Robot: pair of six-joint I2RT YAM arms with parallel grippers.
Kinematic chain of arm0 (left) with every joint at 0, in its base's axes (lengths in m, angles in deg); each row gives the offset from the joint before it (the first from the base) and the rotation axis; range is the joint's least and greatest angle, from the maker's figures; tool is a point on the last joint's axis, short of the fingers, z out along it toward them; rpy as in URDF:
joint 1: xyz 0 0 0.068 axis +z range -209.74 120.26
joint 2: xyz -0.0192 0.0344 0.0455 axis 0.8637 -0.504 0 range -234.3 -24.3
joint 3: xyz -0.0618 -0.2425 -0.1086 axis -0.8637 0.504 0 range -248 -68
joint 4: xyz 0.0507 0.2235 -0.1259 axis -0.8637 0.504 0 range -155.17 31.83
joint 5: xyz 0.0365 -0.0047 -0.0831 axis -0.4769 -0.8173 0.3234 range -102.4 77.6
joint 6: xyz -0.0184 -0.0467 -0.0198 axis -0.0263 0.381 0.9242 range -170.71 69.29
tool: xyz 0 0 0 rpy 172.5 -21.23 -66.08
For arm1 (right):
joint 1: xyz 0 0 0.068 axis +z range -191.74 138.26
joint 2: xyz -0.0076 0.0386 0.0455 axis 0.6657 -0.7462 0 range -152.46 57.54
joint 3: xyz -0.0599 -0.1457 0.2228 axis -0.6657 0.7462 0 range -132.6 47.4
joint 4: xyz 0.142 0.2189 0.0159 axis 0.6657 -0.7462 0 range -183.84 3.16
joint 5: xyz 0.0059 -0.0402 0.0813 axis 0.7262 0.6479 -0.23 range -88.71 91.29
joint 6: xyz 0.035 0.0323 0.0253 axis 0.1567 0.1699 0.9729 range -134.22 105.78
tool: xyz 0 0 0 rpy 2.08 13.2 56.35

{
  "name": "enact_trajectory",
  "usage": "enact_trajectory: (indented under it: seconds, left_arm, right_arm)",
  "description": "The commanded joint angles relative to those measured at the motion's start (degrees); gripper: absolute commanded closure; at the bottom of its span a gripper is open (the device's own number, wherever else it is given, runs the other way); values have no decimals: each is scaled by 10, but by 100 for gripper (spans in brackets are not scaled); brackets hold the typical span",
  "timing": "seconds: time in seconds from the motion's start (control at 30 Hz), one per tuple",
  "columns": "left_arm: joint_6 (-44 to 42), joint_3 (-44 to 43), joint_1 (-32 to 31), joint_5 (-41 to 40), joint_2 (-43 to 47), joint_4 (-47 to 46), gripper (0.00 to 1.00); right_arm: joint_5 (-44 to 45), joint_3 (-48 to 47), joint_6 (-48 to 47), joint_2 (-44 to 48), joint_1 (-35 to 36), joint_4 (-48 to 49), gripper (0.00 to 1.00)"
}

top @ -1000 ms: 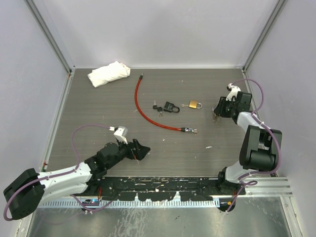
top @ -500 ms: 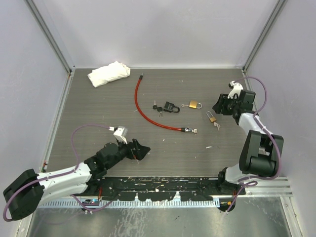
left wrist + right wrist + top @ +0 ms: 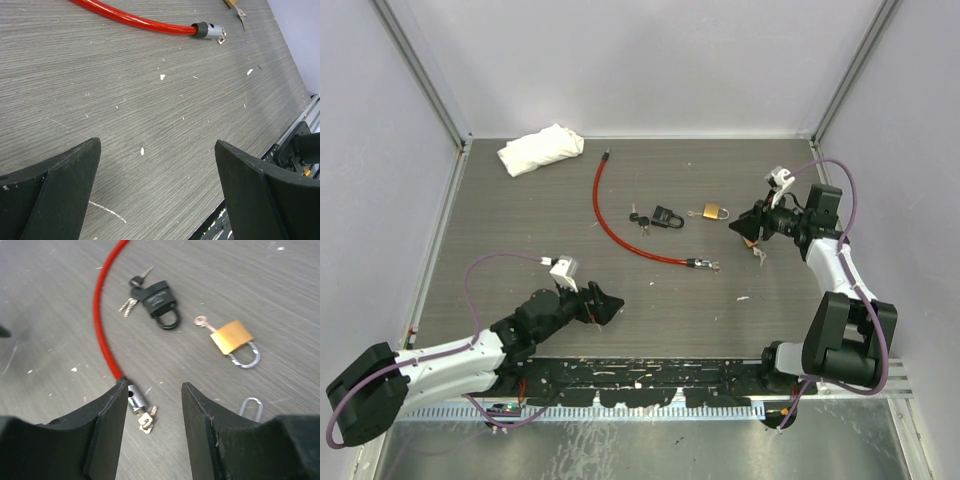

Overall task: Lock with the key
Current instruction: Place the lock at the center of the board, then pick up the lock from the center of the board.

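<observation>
A brass padlock (image 3: 714,211) (image 3: 232,337) lies on the table with a key (image 3: 202,321) in its body. To its left is a black padlock (image 3: 668,216) (image 3: 161,300) with a bunch of keys (image 3: 131,295). A red cable lock (image 3: 620,232) (image 3: 102,305) ends in a metal barrel (image 3: 136,400) with keys (image 3: 146,421). My right gripper (image 3: 750,228) (image 3: 154,390) hovers open and empty above the table, right of the brass padlock. A small brass padlock (image 3: 758,250) peeks out beneath it, and its shackle (image 3: 251,407) shows. My left gripper (image 3: 605,303) (image 3: 157,150) stands wide open and empty near the front.
A crumpled white cloth (image 3: 541,148) lies at the back left corner. Grey walls with metal posts enclose the table on three sides. The cable's barrel end (image 3: 210,31) lies ahead of the left gripper.
The right gripper opened, leaving the small brass padlock on the table. It then swung left and now hangs over that padlock. The left arm has not moved.
</observation>
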Motion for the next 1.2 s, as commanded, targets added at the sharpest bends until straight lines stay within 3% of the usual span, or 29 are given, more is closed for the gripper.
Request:
enact_trajectory:
  seconds: [0.0, 0.4, 0.77, 1.17]
  left_arm:
    - [2, -5, -2, -5, -8, -29, 2]
    - [5, -11, -2, -2, -25, -35, 2]
    - [11, -17, -2, 0, -37, -33, 2]
    - [15, -24, -2, 3, -55, -41, 2]
  right_arm:
    - [-97, -37, -140, -15, 23, -109, 48]
    - [108, -41, -219, -59, 218, -127, 48]
    - [339, -59, -168, -135, 359, -54, 48]
    - [384, -70, -151, -186, 399, -53, 51]
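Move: The red cable's black collar, beside its metal lock barrel, lies about 11 cm left of the right gripper, 3 cm back and some 16 cm below. The black padlock is roughly 16 cm left and 9 cm ahead of the gripper. The brass padlock is about 5 cm left and 10 cm ahead, the small silver-shackled padlock 4 cm ahead and 5 cm right. From the left gripper, the collar sits some 14 cm ahead, 18 cm right and 8 cm below. Swing the right gripper about 13 cm left and as far down, drawing back a little at first, away from the small silver-shackled padlock and in over the red cable beside its collar. Tip the fingers some 30 degrees more steeply down as you descend, keeping them half open with the cable lined up between them. Let the empty left gripper sink about 2 cm. ##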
